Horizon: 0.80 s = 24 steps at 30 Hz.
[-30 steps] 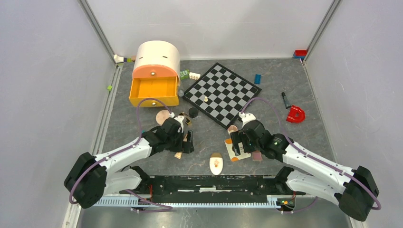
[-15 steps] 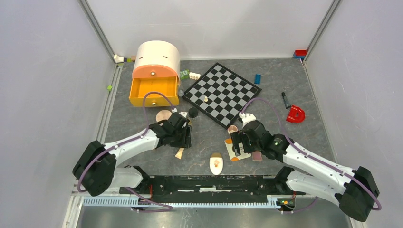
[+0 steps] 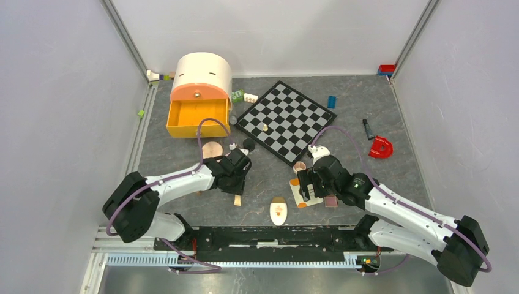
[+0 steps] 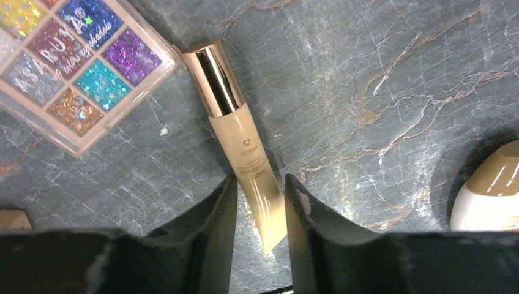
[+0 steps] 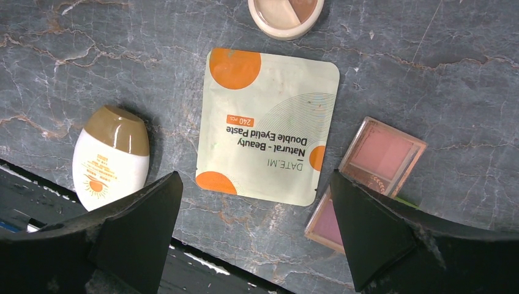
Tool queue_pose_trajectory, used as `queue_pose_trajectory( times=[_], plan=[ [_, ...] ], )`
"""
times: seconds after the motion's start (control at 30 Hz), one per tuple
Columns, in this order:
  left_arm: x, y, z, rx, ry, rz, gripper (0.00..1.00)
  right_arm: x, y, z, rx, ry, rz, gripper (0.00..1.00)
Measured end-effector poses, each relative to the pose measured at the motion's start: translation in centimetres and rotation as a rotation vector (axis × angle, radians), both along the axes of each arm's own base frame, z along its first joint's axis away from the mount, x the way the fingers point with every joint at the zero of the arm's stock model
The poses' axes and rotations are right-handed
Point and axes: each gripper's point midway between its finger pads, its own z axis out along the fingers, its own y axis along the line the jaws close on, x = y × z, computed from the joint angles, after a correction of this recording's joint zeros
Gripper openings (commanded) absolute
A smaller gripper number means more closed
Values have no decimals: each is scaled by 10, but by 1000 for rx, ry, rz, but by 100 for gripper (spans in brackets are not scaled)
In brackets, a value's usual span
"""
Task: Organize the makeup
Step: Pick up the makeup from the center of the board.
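A cream tube with a gold cap (image 4: 235, 131) lies flat on the table between the fingers of my left gripper (image 4: 260, 190). The jaws stand narrow around its flat end, with slivers of table still showing beside it. The glitter eyeshadow palette (image 4: 67, 67) lies just past the cap. My right gripper (image 5: 254, 177) hangs wide open over the near edge of the white-orange sachet (image 5: 269, 122). The cream oval (image 5: 110, 156) is to its left, the pink blush palette (image 5: 376, 165) to its right, and a small two-tone pot (image 5: 286, 12) beyond. The round peach compact (image 3: 212, 149) lies near the drawer.
An orange drawer box (image 3: 199, 116) stands open at the back left, beside the chessboard (image 3: 286, 119). A black cap-like piece (image 3: 248, 144) lies between them. A red piece (image 3: 380, 147) and a dark tube (image 3: 368, 128) lie at the right; toy bricks (image 3: 245, 96) lie along the back.
My left hand has turned a little and its jaws have narrowed from wide open to close around the cream tube. The right arm has not moved.
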Motion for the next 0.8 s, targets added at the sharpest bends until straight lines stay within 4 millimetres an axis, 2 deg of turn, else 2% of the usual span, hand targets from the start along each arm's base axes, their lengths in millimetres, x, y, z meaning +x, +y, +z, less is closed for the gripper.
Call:
queue_pose_trajectory(
  times=[0.13,0.3,0.43,0.53,0.7,0.8],
  plan=[
    [-1,1,1,21,-2,-7,23,0,0,0,-1,1,1,98],
    [0,3,4,38,-5,-2,20,0,0,0,-4,0,4,98],
    [6,-2,20,29,-13,-3,20,-1,-1,-1,-8,1,6,98],
    [16,-13,50,-15,-59,-11,20,-1,-1,-1,-9,1,6,98],
    [36,-29,127,-132,-203,-22,25,-1,-2,-2,-16,5,8,98],
    [46,-27,173,-156,-299,-25,26,-1,-2,-3,-17,6,9,98]
  ],
)
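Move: The cream tube lies cap outward between the left hand's half-open fingers, its middle about 2 cm ahead of them and 1 cm lower. The glitter palette sits some 8 cm ahead and 5 cm left, the wooden cube 2 cm ahead and 12 cm left, and the sunscreen bottle about 13 cm right and 4 cm back. From the right hand the tube is roughly 22 cm to the left, 1 cm ahead and 7 cm below. The tube is pinched near its flat end as the left fingers shut from half to about a quarter open. After a brief hold almost in place, the hand lifts it faster and faster, some 17 cm up and drifting about 5 cm forward, the wrist tilting the fingertips outward by roughly 20 degrees while the fingers keep their grip. ##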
